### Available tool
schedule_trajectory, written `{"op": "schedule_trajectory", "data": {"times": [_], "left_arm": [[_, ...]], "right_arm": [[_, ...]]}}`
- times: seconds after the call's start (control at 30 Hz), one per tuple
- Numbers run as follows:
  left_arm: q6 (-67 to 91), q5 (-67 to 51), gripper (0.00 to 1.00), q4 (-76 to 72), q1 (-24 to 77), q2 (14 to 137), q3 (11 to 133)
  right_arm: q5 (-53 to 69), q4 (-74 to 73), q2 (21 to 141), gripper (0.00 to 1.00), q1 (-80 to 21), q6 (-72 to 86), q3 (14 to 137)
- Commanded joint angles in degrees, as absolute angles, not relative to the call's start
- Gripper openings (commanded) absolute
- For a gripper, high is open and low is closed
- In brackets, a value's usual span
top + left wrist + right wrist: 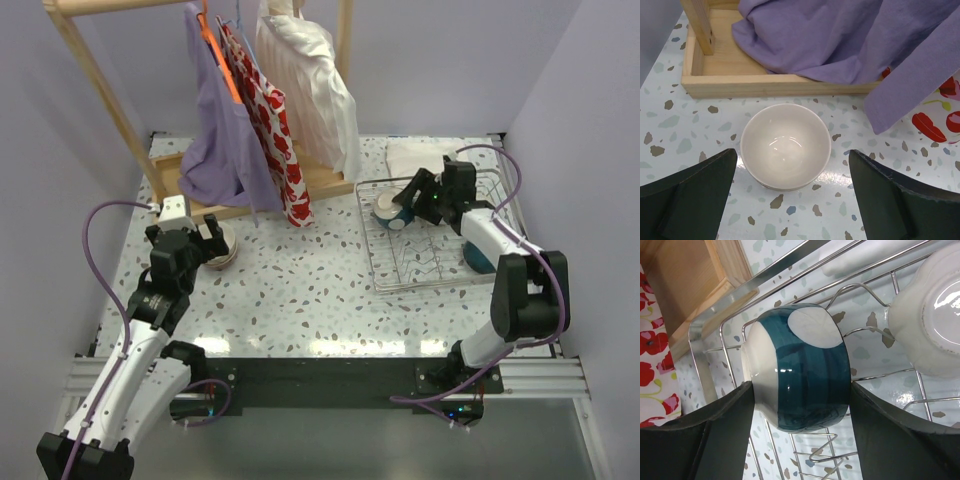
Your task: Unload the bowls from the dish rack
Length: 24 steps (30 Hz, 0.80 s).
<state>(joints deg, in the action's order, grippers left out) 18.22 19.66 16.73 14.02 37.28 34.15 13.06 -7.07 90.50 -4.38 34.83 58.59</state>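
Observation:
A teal-blue bowl (805,375) with a white inside lies on its side among the prongs of the silver wire dish rack (705,335), at the rack's far left (393,213). My right gripper (801,390) is shut on it, fingers against its rim and base. A white bowl with a wavy edge (930,315) stands next to it. Another teal bowl (476,257) shows at the rack's (425,268) right side, partly behind my right arm. A cream bowl (785,145) stands upright on the table. My left gripper (792,151) is open above it (222,250), one finger on each side.
A wooden clothes stand (300,185) with a purple garment (840,40), a red floral cloth (270,120) and a white garment (310,90) stands at the back, its base (765,85) just beyond the cream bowl. A white cloth (415,155) lies behind the rack.

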Motion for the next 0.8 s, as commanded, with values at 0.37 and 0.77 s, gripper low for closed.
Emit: {"op": "schedule_trajectory", "data": {"times": [0.37,0.77], "left_arm": [[17.14,16.97,0.99,13.10,14.50,37.53,33.75],[20.83,5.11,0.99,17.66,14.59,40.87,38.23]], "right_arm": [[19.78,-2.10,83.32,0.04,-4.83,31.22,59.15],[3.27,-8.87,70.50,0.00,-13.97,12.07,58.45]]}}
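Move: The right hand already has the blue bowl between its fingers. The bowl stack it is being unloaded towards lies about 48 cm to its left, 10 cm back and some 3 cm lower. The small white bowl stands about 9 cm right of this hand, level with it ahead, and the second blue bowl about 19 cm right and 12 cm back. From the left hand, empty and hovering over the stack, the held blue bowl is about 46 cm right, 14 cm ahead and 8 cm lower. Keeping its pinch on the blue bowl, the right hand lifts it some 7 cm off the rack wires, then, still rising, draws it back and left towards the stack, the fingers tipping up roughly 15 degrees with a small counter-clockwise turn. Late on, the open left hand slides about 3 cm right, towards the held bowl, sinking slightly and turning a little clockwise. ##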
